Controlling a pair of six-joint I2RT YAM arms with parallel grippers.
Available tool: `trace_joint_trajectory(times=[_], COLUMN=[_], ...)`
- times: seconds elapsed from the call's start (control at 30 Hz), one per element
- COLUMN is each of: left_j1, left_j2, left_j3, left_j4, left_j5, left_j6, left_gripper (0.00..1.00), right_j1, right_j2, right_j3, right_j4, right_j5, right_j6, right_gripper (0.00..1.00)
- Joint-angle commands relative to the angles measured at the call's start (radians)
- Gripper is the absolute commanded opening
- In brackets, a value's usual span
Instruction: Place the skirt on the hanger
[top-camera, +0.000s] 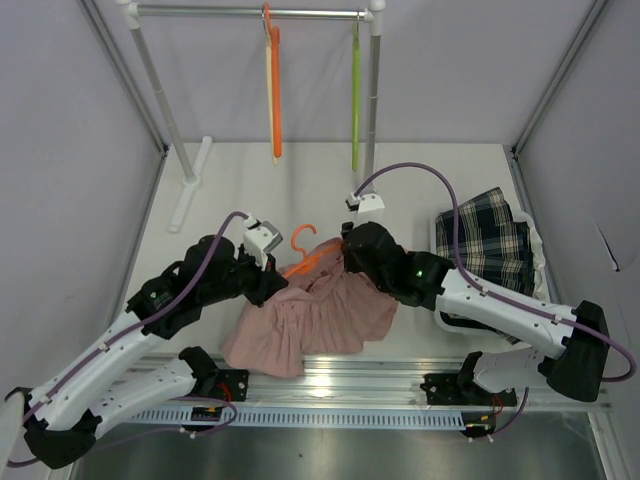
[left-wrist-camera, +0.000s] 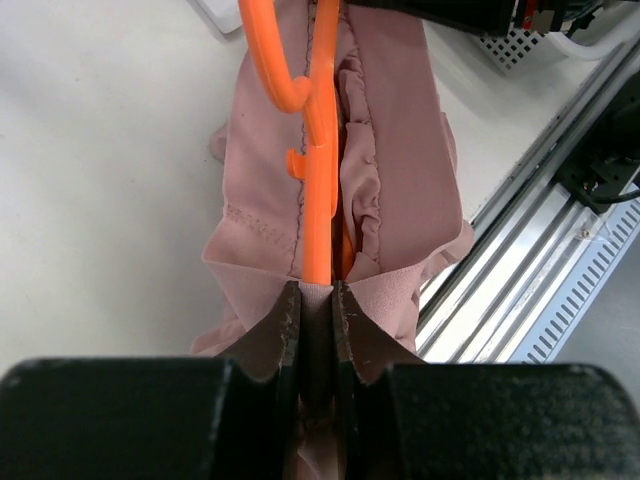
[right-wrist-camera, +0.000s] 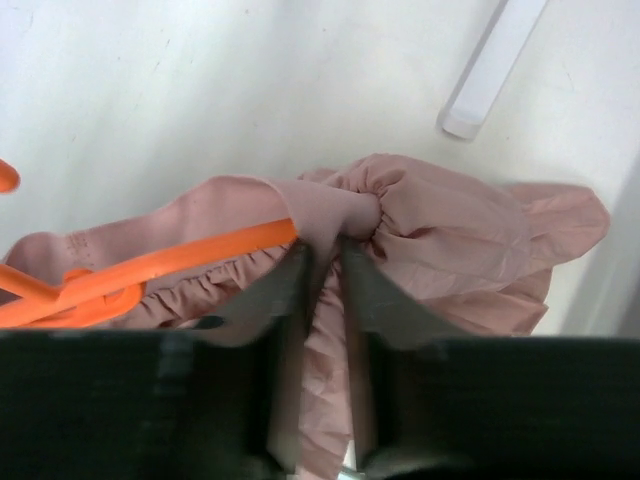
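Note:
The skirt (top-camera: 485, 248), dark plaid, lies folded at the right of the table, with neither gripper on it. A pale hanger (top-camera: 268, 95) hangs edge-on on the rail, tight against an orange one. Both grippers work on a pink ruffled garment (top-camera: 315, 315) threaded on an orange hanger (left-wrist-camera: 320, 150) at the table's middle. My left gripper (left-wrist-camera: 317, 290) is shut on the pink fabric at the end of that hanger's arm. My right gripper (right-wrist-camera: 322, 250) is shut on the gathered pink waistband over the hanger's other end (right-wrist-camera: 180, 258).
A clothes rack (top-camera: 250, 12) stands at the back, carrying an orange hanger (top-camera: 276, 100) and a lime-green hanger (top-camera: 355, 100). Its white foot (top-camera: 190, 190) lies at the back left. White cloth (top-camera: 540, 255) lies under the plaid skirt. A metal rail (top-camera: 380, 375) runs along the near edge.

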Motion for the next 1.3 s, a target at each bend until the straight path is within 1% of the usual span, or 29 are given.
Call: trace_joint_trajectory(times=[0.0, 0.03, 0.07, 0.13, 0.17, 0.27, 0.33, 0.43, 0.5, 0.6, 0.63, 0.67, 0.7, 0.73, 0.8, 0.83, 0.9, 0.93, 1.0, 1.03, 1.07, 1.13, 1.27], left_j1=[-0.004, -0.002, -0.004, -0.002, -0.002, 0.0, 0.003, 0.047, 0.078, 0.183, 0.26, 0.301, 0.338, 0.405, 0.461, 0.508, 0.547, 0.581, 0.618, 0.651, 0.668, 0.708, 0.722], left_j2=[-0.039, -0.053, -0.059, -0.069, -0.067, -0.072, -0.072, -0.038, -0.015, 0.003, 0.01, 0.016, 0.032, 0.043, 0.086, 0.104, 0.161, 0.181, 0.223, 0.267, 0.292, 0.357, 0.479], left_j3=[0.038, 0.044, 0.048, 0.049, 0.049, 0.058, 0.064, 0.112, 0.126, 0.156, 0.163, 0.169, 0.204, 0.215, 0.265, 0.306, 0.374, 0.443, 0.491, 0.514, 0.587, 0.65, 0.788], left_j4=[0.015, 0.017, 0.018, 0.019, 0.017, 0.014, 0.002, -0.053, -0.074, -0.075, -0.075, -0.072, -0.066, -0.06, -0.048, -0.043, -0.041, -0.038, -0.035, -0.032, -0.028, -0.009, 0.04], left_j5=[-0.046, -0.065, -0.082, -0.134, -0.175, -0.273, -0.351, -0.424, -0.43, -0.389, -0.361, -0.312, -0.289, -0.268, -0.217, -0.202, -0.168, -0.166, -0.157, -0.153, -0.148, -0.093, -0.073], left_j6=[-0.028, -0.031, -0.037, -0.051, -0.054, -0.076, -0.091, -0.109, -0.109, -0.094, -0.086, -0.07, -0.062, -0.056, -0.037, -0.03, -0.002, 0.006, 0.021, 0.024, 0.024, 0.013, 0.035], left_gripper=[0.0, 0.0, 0.0, 0.0, 0.0, 0.0, 0.0, 0.0, 0.0, 0.0, 0.0, 0.0, 0.0, 0.0, 0.0, 0.0, 0.0, 0.0, 0.0, 0.0, 0.0, 0.0, 0.0], right_j1=[0.0, -0.001, 0.002, 0.002, 0.002, 0.002, 0.002, 0.0, -0.003, -0.007, -0.007, -0.012, -0.016, -0.021, -0.041, -0.05, -0.07, -0.09, -0.113, -0.13, -0.141, -0.168, -0.223], right_j2=[0.004, -0.001, -0.008, -0.031, -0.039, -0.076, -0.109, -0.166, -0.197, -0.264, -0.295, -0.304, -0.315, -0.324, -0.343, -0.347, -0.357, -0.357, -0.357, -0.357, -0.358, -0.355, -0.329], right_j3=[0.035, 0.033, 0.032, 0.029, 0.027, 0.032, 0.036, 0.036, 0.033, 0.026, 0.024, 0.027, 0.027, 0.027, 0.027, 0.03, 0.036, 0.044, 0.056, 0.067, 0.07, 0.082, 0.116], right_j4=[0.008, 0.011, 0.012, 0.02, 0.022, 0.026, 0.023, 0.006, -0.008, -0.02, -0.023, -0.034, -0.041, -0.047, -0.063, -0.07, -0.077, -0.092, -0.104, -0.109, -0.11, -0.106, -0.098], right_j5=[-0.005, -0.014, -0.021, -0.045, -0.05, -0.076, -0.081, -0.078, -0.071, -0.065, -0.064, -0.062, -0.059, -0.059, -0.074, -0.082, -0.113, -0.122, -0.142, -0.162, -0.168, -0.203, -0.283], right_j6=[-0.001, 0.002, 0.004, 0.004, 0.009, 0.01, 0.016, 0.025, 0.029, 0.039, 0.041, 0.045, 0.047, 0.047, 0.047, 0.045, 0.042, 0.039, 0.032, 0.029, 0.021, 0.015, -0.005], right_gripper=[0.35, 0.41, 0.56, 0.67, 0.75, 0.84, 0.86, 0.89, 0.91, 0.93, 0.94, 0.94, 0.94, 0.95, 0.95, 0.95, 0.95, 0.95, 0.95, 0.95, 0.95, 0.95, 0.95])
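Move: Ahead of the left hand, which still pinches the orange hanger with the skirt on it, the rack's rail is roughly 38 cm out and 25 cm up, its empty stretch about 14 cm to the left. The left upright is 26 cm left and 38 cm ahead; the hanging orange hanger is nearly straight ahead, about 38 cm off and 13 cm higher. The skirt's waistband is right at the right fingertips, the rack's right foot some 22 cm ahead, 5 right and 20 below. Swinging the hanger and skirt clear, the left hand keeps its pinch and goes left first, turning some 45 degrees counter-clockwise, then climbs forward towards the empty left stretch of rail, about 17 cm left, 17 forward and 15 up in all. The right fingers open wide, come free of the waistband, and the hand backs off slightly, rising and going right, its left side tipping up. ##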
